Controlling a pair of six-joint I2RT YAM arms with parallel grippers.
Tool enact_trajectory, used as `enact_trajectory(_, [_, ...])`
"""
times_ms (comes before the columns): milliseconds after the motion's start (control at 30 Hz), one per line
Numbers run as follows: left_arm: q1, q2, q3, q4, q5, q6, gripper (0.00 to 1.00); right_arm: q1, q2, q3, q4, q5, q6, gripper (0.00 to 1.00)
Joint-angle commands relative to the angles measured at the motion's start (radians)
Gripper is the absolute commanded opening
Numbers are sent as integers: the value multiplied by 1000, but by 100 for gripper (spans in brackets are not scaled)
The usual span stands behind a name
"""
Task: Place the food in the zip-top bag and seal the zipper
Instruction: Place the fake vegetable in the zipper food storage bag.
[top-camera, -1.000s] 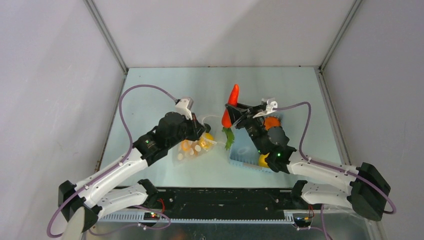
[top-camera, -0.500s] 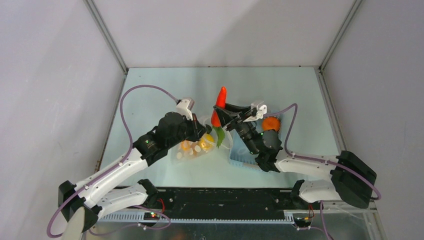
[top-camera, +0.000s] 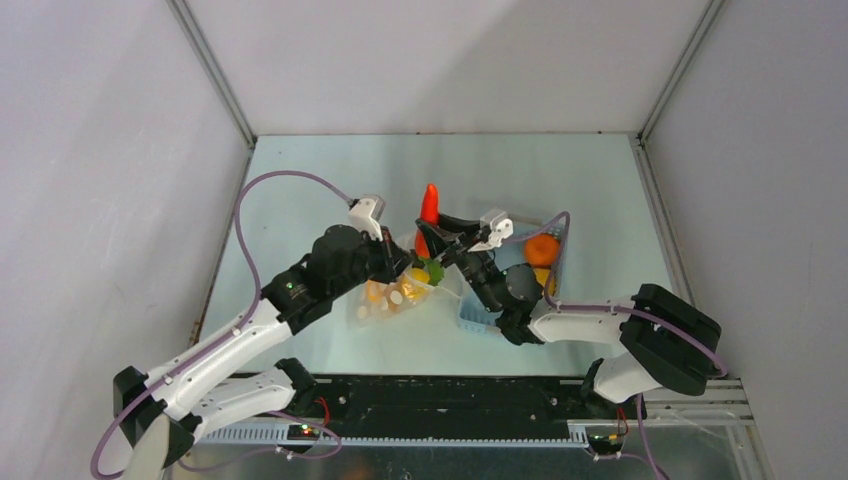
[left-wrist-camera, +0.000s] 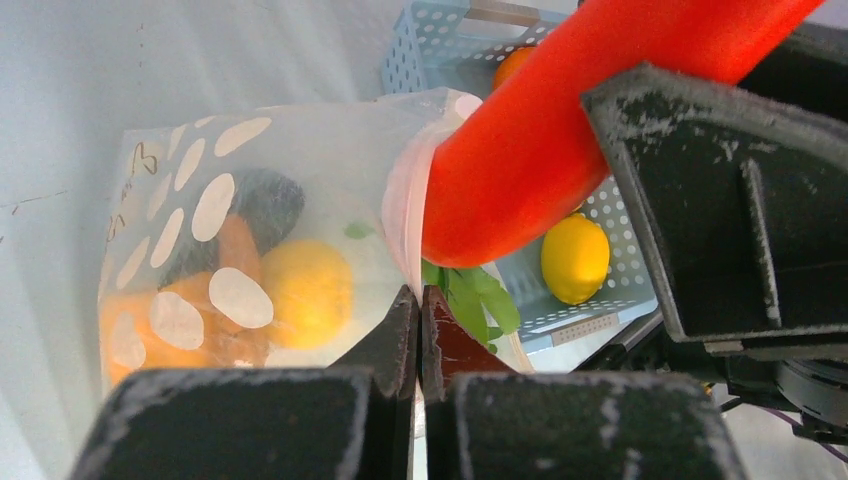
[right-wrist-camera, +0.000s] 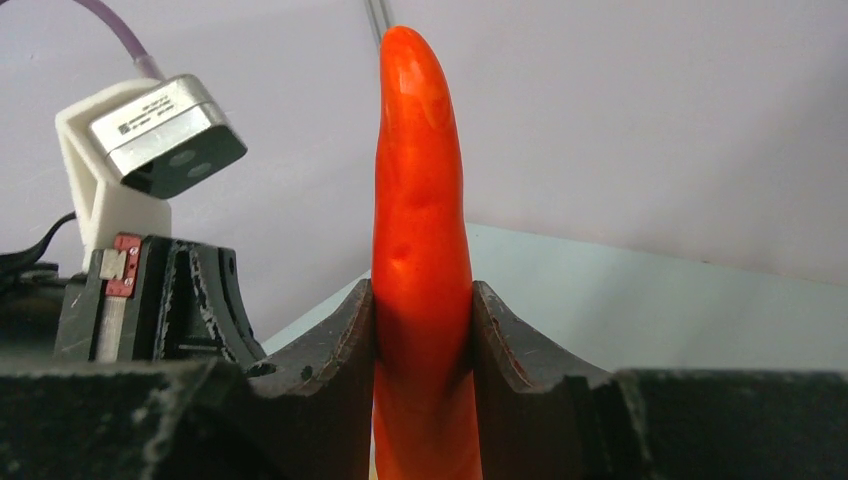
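The clear dotted zip-top bag (top-camera: 390, 295) (left-wrist-camera: 215, 260) lies on the table with yellow and orange food inside. My left gripper (top-camera: 405, 262) (left-wrist-camera: 418, 300) is shut on the bag's white mouth edge (left-wrist-camera: 405, 215) and holds it up. My right gripper (top-camera: 432, 240) (right-wrist-camera: 423, 330) is shut on an orange-red carrot (top-camera: 428, 212) (right-wrist-camera: 420, 230) (left-wrist-camera: 560, 130), held upright, tip up. Its green leaves (left-wrist-camera: 475, 295) hang at the bag's mouth. The zipper slider is not visible.
The light blue perforated basket (top-camera: 480, 300) (left-wrist-camera: 620, 285) stands just right of the bag, with a yellow lemon (left-wrist-camera: 575, 258) and an orange piece (top-camera: 542, 248) inside. The left wrist camera (right-wrist-camera: 150, 140) is close beside the carrot. Grey walls ring the table.
My right gripper has carried the carrot leftward from above the basket to the bag's mouth. The left gripper has kept its hold on the bag edge.
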Motion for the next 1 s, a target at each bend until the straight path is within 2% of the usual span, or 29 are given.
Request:
enact_trajectory(0, [5,-33,12,8,-54,-23,0,31,-9,-22,70,28,-56,0])
enact_trajectory(267, [7,-75,19,-3,-110,-22,0,57,-60,-81,-27,-20,-58,0])
enact_trajectory(533, [6,-89,23,-18,-140,-15,0,61,-115,-118,-155,-145,-98,0])
enact_trajectory(667, [6,-84,27,-17,-132,-13,0,61,-150,-103,-287,-184,-76,1])
enact_trajectory(800, [6,-72,27,-9,-108,-9,0,60,-175,-54,-534,-208,-48,2])
enact_trajectory(967, [7,-51,33,-9,-80,-3,0,56,-188,-23,-674,-172,24,3])
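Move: The right hand grips the upright red vegetable, leaves hanging at its lower end; the bag's open mouth lies roughly 4 cm back, 1 cm right and 9 cm below that hand. The food already bagged is some 5 cm back, 3 cm left and 18 cm down; the blue basket's middle is about 19 cm right, 2 cm back and 20 cm down. From the left hand, pinching the rim, the mouth is about 6 cm right, 1 cm back and 3 cm below. Keeping its grip on the red vegetable, the right hand lowers it towards the bag's mouth, about 9 cm down and 5 cm back with a slight drift left, while the wrist rolls its left side down some 25 degrees and swings counter-clockwise, bringing the upward-pointing fingers nearly level. The left hand, still pinching the rim, shifts about 2 cm left and slightly up. ##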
